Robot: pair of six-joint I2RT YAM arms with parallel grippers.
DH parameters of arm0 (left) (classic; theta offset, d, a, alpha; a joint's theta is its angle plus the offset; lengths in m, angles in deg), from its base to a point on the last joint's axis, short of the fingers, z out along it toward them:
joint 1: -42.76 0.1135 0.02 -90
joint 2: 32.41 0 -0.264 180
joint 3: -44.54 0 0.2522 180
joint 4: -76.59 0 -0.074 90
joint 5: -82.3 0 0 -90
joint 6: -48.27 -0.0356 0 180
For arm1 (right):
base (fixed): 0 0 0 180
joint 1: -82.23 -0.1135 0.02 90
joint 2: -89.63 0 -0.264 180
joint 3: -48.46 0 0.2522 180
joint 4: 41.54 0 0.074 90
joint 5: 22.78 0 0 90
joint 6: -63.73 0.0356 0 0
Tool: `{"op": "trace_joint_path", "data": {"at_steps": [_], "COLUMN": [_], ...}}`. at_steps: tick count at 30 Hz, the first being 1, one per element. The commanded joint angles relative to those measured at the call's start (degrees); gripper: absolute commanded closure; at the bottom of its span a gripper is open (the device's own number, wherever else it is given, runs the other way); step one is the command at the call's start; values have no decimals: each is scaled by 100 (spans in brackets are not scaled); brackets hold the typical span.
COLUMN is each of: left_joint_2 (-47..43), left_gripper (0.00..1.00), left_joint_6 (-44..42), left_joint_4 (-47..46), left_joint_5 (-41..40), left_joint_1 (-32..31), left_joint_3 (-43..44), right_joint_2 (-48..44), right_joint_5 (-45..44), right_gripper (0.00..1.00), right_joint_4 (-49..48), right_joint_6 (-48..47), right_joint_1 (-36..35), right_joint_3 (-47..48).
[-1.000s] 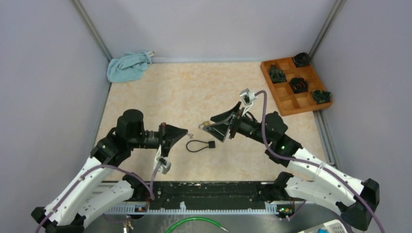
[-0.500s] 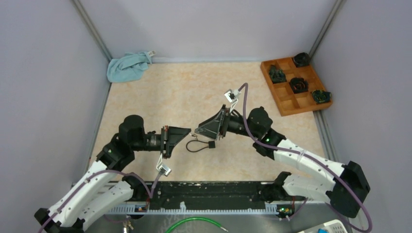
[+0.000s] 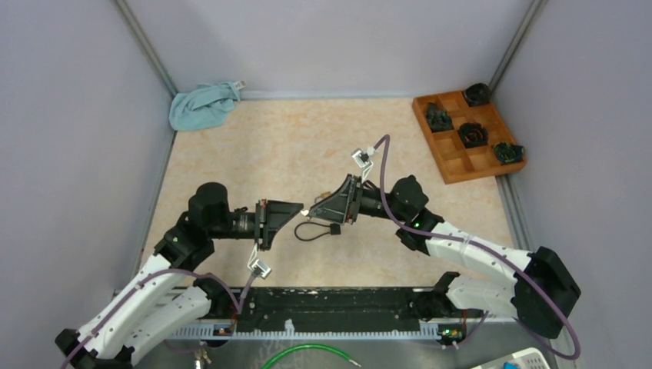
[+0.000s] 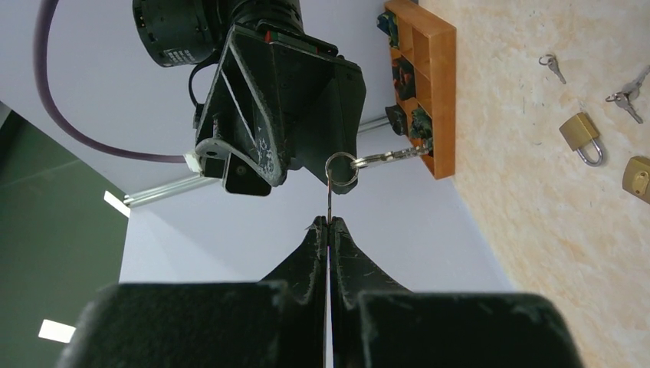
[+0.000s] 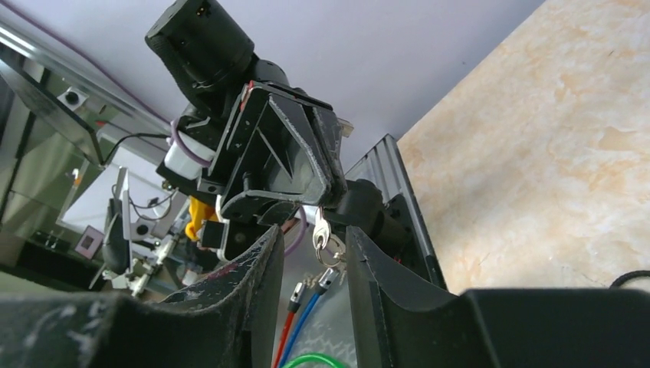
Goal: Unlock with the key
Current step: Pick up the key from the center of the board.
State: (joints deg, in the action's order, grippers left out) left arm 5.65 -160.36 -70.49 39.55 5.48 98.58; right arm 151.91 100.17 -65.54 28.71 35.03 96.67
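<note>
My left gripper [image 4: 328,222] is shut on a thin silver key [image 4: 328,201], seen edge-on and poking out past its tips. A ring [image 4: 342,169] hangs at the key's far end with a second key on it. My right gripper [image 5: 314,234] faces the left one tip to tip. Its jaws stand apart with the key [image 5: 320,228] and ring between them. In the top view the two grippers meet at the key [image 3: 305,213] above the table. Two brass padlocks [image 4: 581,136] lie on the table, and a black cable lock [image 3: 317,231] lies just below the grippers.
A wooden compartment tray [image 3: 461,175] with dark items stands at the back right. A blue cloth [image 3: 201,105] lies in the back left corner. Loose keys [image 4: 628,88] lie near the padlocks. Grey walls enclose the table on three sides.
My right gripper has swung left to meet the left gripper, and its jaws have narrowed around the key and ring. The left gripper has stayed shut and barely moved.
</note>
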Motion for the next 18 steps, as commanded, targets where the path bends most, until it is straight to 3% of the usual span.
{"op": "trace_joint_path", "data": {"at_steps": [1, 7, 10, 16, 18], "left_joint_2": [-71, -115, -115, -154, -144], "left_gripper": [100, 100, 100, 100, 100], "left_joint_6": [-1857, -1848, -1860, -1880, -1913], "left_joint_4": [-194, -237, -385, -490, -523], "left_joint_5": [160, 192, 151, 66, 9], "left_joint_1": [-29, -28, -30, -27, -26], "left_joint_3": [-91, -111, -135, -222, -262], "right_joint_2": [58, 447, 625, 672, 672], "right_joint_5": [109, 144, 204, 227, 265], "right_gripper": [65, 69, 76, 100, 100], "right_joint_4": [-658, -1176, -1438, -1677, -1742], "right_joint_6": [278, 667, 859, 1120, 1225], "right_joint_1": [1, -1, -2, 3, 10], "right_joint_3": [0, 26, 37, -24, -43]}}
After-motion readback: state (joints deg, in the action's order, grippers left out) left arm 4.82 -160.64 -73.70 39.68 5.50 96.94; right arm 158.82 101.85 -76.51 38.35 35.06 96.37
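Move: The key on its ring pokes out of the left fingers, about 2 cm to the right of the left hand and level with it. From the right hand, whose fingers are partly open, it lies some 2 cm to the left, level and neither ahead nor back. On the table some 29 cm below are the cable lock, about 4 cm ahead of the right hand with no sideways offset, and the padlock, roughly 14 cm ahead and 1 cm to the right. The key stays in the left hand's closed, nearly still fingers while the right hand slides about 1.5 cm to its left, fingertips first, up against the left fingertips. The right wrist turns less than 10 degrees, and its fingers go from about a third open to shut, pinching the end of the key that sticks out by the ring. ##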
